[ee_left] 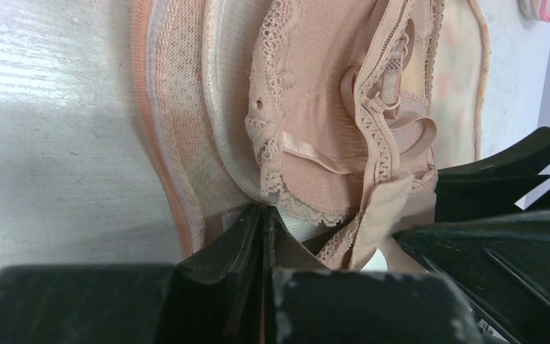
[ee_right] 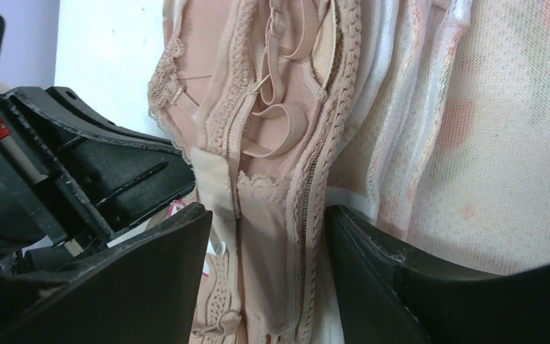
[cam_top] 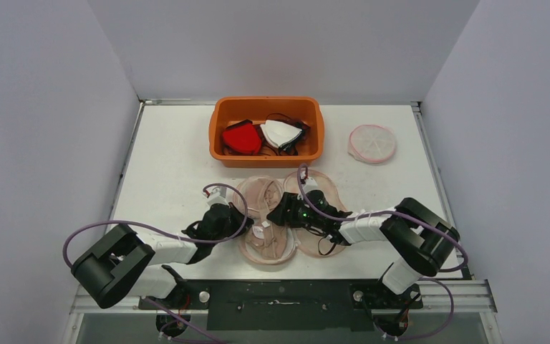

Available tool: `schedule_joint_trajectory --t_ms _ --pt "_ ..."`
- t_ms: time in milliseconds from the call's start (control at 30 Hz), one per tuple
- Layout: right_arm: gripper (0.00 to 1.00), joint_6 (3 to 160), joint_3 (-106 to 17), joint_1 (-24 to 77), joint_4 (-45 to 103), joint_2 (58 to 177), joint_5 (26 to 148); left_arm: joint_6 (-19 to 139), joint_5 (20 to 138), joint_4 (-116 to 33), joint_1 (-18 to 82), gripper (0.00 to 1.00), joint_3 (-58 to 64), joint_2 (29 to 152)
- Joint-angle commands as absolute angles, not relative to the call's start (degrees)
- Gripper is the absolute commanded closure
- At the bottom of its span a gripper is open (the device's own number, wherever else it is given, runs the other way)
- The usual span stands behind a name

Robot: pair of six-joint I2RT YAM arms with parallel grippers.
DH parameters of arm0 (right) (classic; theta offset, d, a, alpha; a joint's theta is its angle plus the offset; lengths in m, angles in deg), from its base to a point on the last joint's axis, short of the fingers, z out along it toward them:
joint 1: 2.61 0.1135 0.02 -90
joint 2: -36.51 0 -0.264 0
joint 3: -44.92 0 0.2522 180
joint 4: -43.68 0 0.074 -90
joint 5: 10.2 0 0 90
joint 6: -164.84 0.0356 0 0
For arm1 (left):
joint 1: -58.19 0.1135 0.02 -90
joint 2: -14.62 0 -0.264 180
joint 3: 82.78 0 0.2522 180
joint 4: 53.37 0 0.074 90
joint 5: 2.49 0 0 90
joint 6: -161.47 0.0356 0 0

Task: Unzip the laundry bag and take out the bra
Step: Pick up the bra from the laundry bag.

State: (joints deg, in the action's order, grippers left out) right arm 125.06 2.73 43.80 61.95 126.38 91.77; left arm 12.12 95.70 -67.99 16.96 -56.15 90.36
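Note:
The pink mesh laundry bag [cam_top: 315,247] lies unzipped near the front of the table, spread into two round halves. The beige lace bra [ee_left: 315,129] sits in the left half, straps and lace showing. My left gripper [ee_left: 263,212] is shut on the bag's rim [ee_left: 186,179] beside the bra. My right gripper [ee_right: 266,218] comes in from the right and is open. Its fingers [ee_right: 372,251] straddle the bra's band [ee_right: 261,236] and the zipper edge [ee_right: 309,201]. In the top view the two grippers [cam_top: 240,228] [cam_top: 281,213] meet over the bag.
An orange tub [cam_top: 266,106] with red and white items stands behind the bag. A second round pink mesh bag [cam_top: 372,143] lies at the back right. White walls enclose the table on three sides.

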Motion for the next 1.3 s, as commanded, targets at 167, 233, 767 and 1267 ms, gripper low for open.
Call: schedule_joint_trajectory --t_ms 167,233,767,1267 --pt "0.58 126.1 -0.4 43.4 65.2 129.2 91.6 12.7 94.3 -68.9 17.2 1.00 -56.9 92.8" --pt "0.64 126.4 -0.4 43.4 65.9 129.0 91.5 12.8 94.2 -68.9 17.2 1.00 -56.8 93.2" --pt "0.95 121.7 1.4 43.8 61.9 119.9 90.6 12.7 93.7 -68.3 17.6 1.00 -57.0 92.2" --pt "0.95 116.5 -3.8 43.5 47.7 106.3 88.7 13.0 95.2 -62.5 18.1 1.00 -56.4 86.3"
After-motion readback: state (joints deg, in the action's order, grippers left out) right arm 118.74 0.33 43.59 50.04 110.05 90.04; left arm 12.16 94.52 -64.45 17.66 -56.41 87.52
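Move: The folded middle of the bra lies right between the right hand's open fingers, about 2 cm below and 1 cm to the left; the bag's opened flap is some 13 cm to that hand's right, level ahead, and the orange box about 25 cm ahead and 2 cm left. From the left hand, shut at the bag's left half, the bra lies about 5 cm right and 1 cm ahead, at nearly its height. Right hand dips, pinches the bra's folded middle and rises about 8 cm; left keeps hold of the bag. ##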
